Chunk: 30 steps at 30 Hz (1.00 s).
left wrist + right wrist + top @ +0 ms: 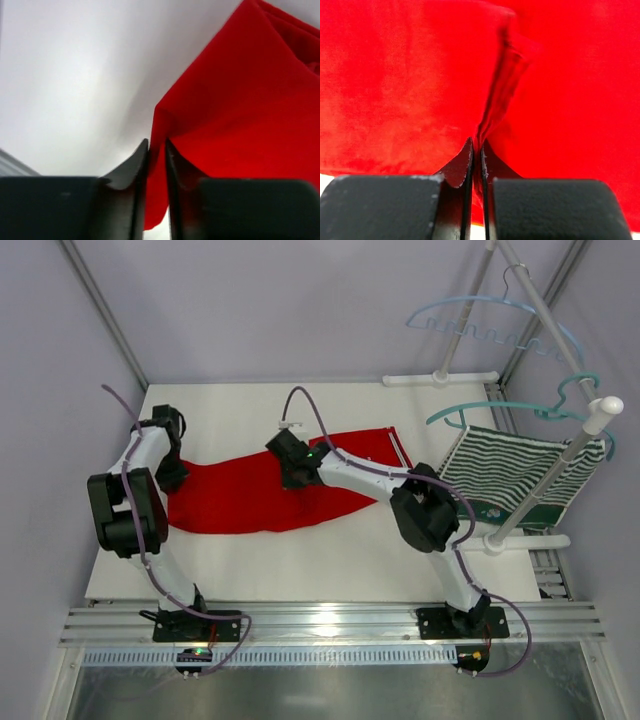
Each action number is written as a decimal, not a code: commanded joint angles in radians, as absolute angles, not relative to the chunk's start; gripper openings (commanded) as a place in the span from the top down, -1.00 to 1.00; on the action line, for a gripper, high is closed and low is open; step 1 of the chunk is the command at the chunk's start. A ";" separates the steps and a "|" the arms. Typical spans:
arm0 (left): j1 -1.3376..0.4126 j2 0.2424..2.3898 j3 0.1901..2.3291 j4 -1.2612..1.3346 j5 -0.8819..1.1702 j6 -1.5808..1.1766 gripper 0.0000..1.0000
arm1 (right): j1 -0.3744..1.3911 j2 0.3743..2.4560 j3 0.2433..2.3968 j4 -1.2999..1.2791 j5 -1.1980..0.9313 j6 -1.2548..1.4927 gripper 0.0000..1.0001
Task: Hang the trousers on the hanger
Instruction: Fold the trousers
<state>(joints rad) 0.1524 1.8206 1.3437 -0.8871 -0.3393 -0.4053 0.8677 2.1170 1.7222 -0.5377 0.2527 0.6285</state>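
Note:
The red trousers [250, 505] lie flat across the white table [300, 560], waistband towards the right. At their left end my left gripper [172, 477] pinches a corner of the cloth; in the left wrist view its jaws [157, 142] stand almost together with red trousers [240, 100] between them. My right gripper [292, 472] sits on the upper edge near the middle, and the right wrist view shows it [476, 142] shut on a raised fold of trousers [395, 85]. The pale blue hanger [470, 320] hangs on the rack at the far right, apart from both grippers.
A white rack pole [560, 470] slants across the right side, its base bar [440, 378] at the table's back edge. A darker teal hanger [520, 405] on it carries a green-and-white striped garment [520, 475]. Grey walls enclose the table.

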 commanded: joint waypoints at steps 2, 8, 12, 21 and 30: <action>0.137 1.777 1.411 -0.922 -0.517 -0.383 0.14 | 0.914 2.169 1.928 -0.564 0.258 0.674 0.92; 0.138 1.723 1.486 -0.907 -0.344 -0.390 -0.35 | 0.900 2.234 2.141 -0.767 0.252 0.580 0.92; 0.137 1.674 1.459 -0.853 -0.068 -0.408 -0.40 | 0.882 2.126 2.097 -0.815 0.278 0.526 0.92; 0.138 1.695 1.421 -0.825 -0.034 -0.429 -0.52 | 0.752 1.942 1.982 -0.890 0.307 0.446 0.92; 0.138 1.664 1.356 -0.805 0.070 -0.410 -0.56 | 0.597 1.835 1.778 -0.833 0.311 0.388 0.92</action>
<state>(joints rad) 0.1368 1.6932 1.3800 -0.8452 -0.0120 -0.4145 0.6231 1.8912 1.8236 -0.8597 0.2821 0.4309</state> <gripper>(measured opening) 0.777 0.067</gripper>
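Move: The left hand has the trousers' left end between its barely open fingertips; that end's near corner is about 10 cm back, 1 cm to the left and 5 cm below. The right hand still pinches the fold of the trousers in their middle: from it the white-striped waistband lies some 26 cm to the right, 8 cm ahead and about 6 cm lower, and the trousers' left end some 27 cm to the left and 2 cm back. The left hand opens wide and lets go of the trousers' left end, rising about 7 cm before sinking back a little, while it goes first slightly left, then to the right and forward over the cloth, the wrist turning some 20 degrees. The right hand, keeping its pinch on the fold, finishes its pull with about 5 cm more to the left, dipping slightly, then lifts well up and swings back right and a little forward towards the waistband, ending some 14 cm right of and 11 cm above where it began, just starting to sink. ##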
